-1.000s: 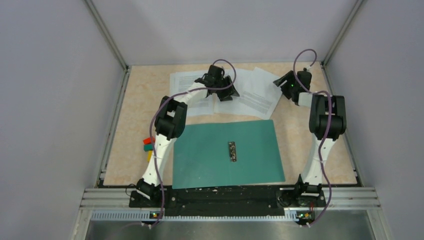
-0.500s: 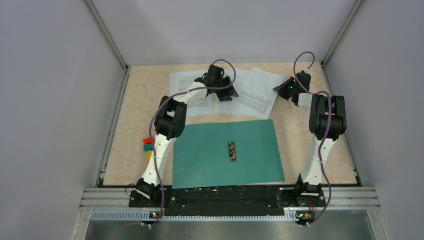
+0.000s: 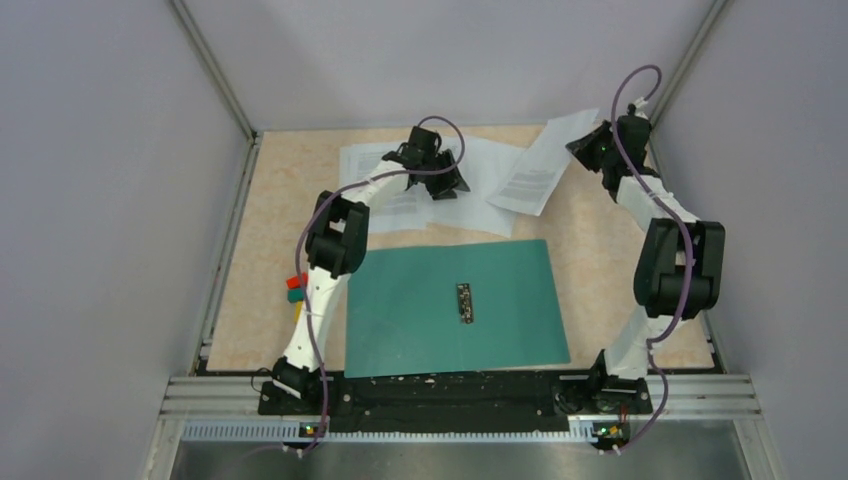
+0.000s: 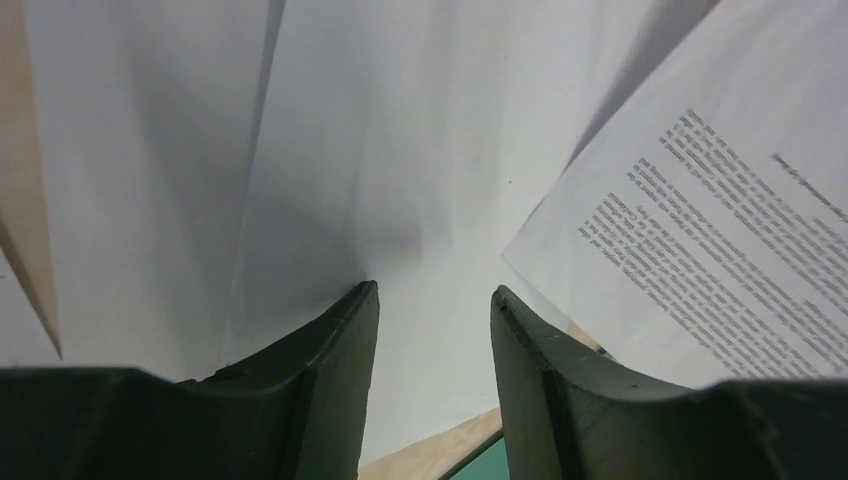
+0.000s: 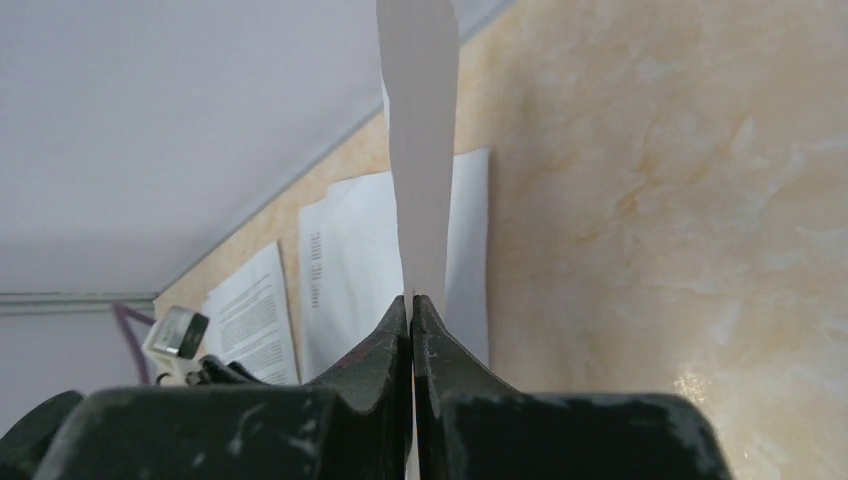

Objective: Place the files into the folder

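Note:
The teal folder [image 3: 455, 307] lies open and flat in the middle of the table, its metal fastener [image 3: 464, 302] facing up. The files [image 3: 378, 165] are spread along the back. My right gripper [image 3: 580, 144] is shut on the edge of one printed sheet [image 3: 538, 168] and holds it raised and tilted at the back right. In the right wrist view that sheet [image 5: 420, 150] rises edge-on from the closed gripper [image 5: 412, 300]. My left gripper [image 3: 445, 188] is open low over a blank white sheet [image 4: 400, 150], gripper [image 4: 432, 295] empty, with a printed sheet [image 4: 720, 230] to its right.
Grey enclosure walls and metal posts ring the beige table [image 3: 270, 260]. Red, green and yellow tabs [image 3: 295, 290] sit beside the left arm. A corner of the folder [image 4: 482, 468] shows under my left fingers. More sheets [image 5: 340, 260] lie on the table below the raised one.
My right gripper closed on a sheet's edge and lifted it up toward the back right corner, the arm stretching out. The left gripper barely moved.

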You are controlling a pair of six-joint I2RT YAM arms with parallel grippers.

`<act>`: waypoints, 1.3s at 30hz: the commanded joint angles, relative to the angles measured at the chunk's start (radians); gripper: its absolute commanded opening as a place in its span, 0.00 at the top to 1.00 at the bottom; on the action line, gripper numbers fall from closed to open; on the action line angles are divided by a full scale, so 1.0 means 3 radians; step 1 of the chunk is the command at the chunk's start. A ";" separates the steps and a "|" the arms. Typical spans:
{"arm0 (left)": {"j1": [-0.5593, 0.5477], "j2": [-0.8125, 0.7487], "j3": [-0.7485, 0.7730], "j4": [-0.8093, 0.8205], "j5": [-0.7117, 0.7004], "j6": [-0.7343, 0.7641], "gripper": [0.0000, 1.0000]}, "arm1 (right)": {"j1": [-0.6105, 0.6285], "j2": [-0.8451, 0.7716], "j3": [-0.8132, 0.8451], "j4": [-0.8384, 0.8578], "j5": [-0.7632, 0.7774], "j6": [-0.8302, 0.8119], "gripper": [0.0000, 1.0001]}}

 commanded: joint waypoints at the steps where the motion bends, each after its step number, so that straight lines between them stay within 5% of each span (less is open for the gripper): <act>1: 0.0040 -0.0133 0.0191 0.0086 0.0098 0.0090 0.49 | -0.0003 -0.0458 0.0176 -0.0114 -0.0188 -0.0122 1.00; 8: 0.0043 -0.0919 -0.0018 0.0185 0.0142 0.0094 0.43 | 0.0171 -0.0998 0.0348 -0.0440 -0.0639 -0.0146 1.00; 17: 0.0119 -0.2895 -0.2252 -0.0131 -0.1487 -0.0231 0.36 | 0.1019 -0.1325 0.0644 -0.0975 -0.0966 -0.0162 1.00; 23: 0.0227 -0.4042 -0.3469 -0.0490 -0.2133 -0.0298 0.26 | 0.1526 -0.1493 0.0549 -0.0938 -0.1067 0.0130 1.00; 33: 0.0304 -0.4847 -0.4292 -0.0906 -0.2416 -0.0292 0.21 | 0.1743 -0.1682 0.0340 -0.0945 -0.1082 0.0270 1.00; 39: 0.0303 -0.5155 -0.4655 -0.1032 -0.2205 -0.0406 0.20 | 0.1758 -0.1979 -0.0686 -0.0311 -0.1126 0.0006 1.00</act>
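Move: My right hand has one sheet pinched at its right edge, raised over the far table. The open folder it is bound for has its middle about 35 cm back, 28 cm left and 13 cm below. The loose sheets still lying flat are some 21 cm to its left and 2 cm back. From my left hand the folder's middle is about 34 cm straight back, the printed stack about 20 cm left and level ahead, the coloured blocks roughly 41 cm left and 29 cm back. Still pinching the sheet with shut fingers, I lift it some 20 cm and swing my right hand left and back towards the folder, about 25 cm left and 23 cm back, turning roughly 45 degrees counter-clockwise and sinking slightly at the end. My left hand comes up off the loose sheets, arcs left and back about 28 cm each way to the folder's left edge, then drops again, its fingers opening wider. ##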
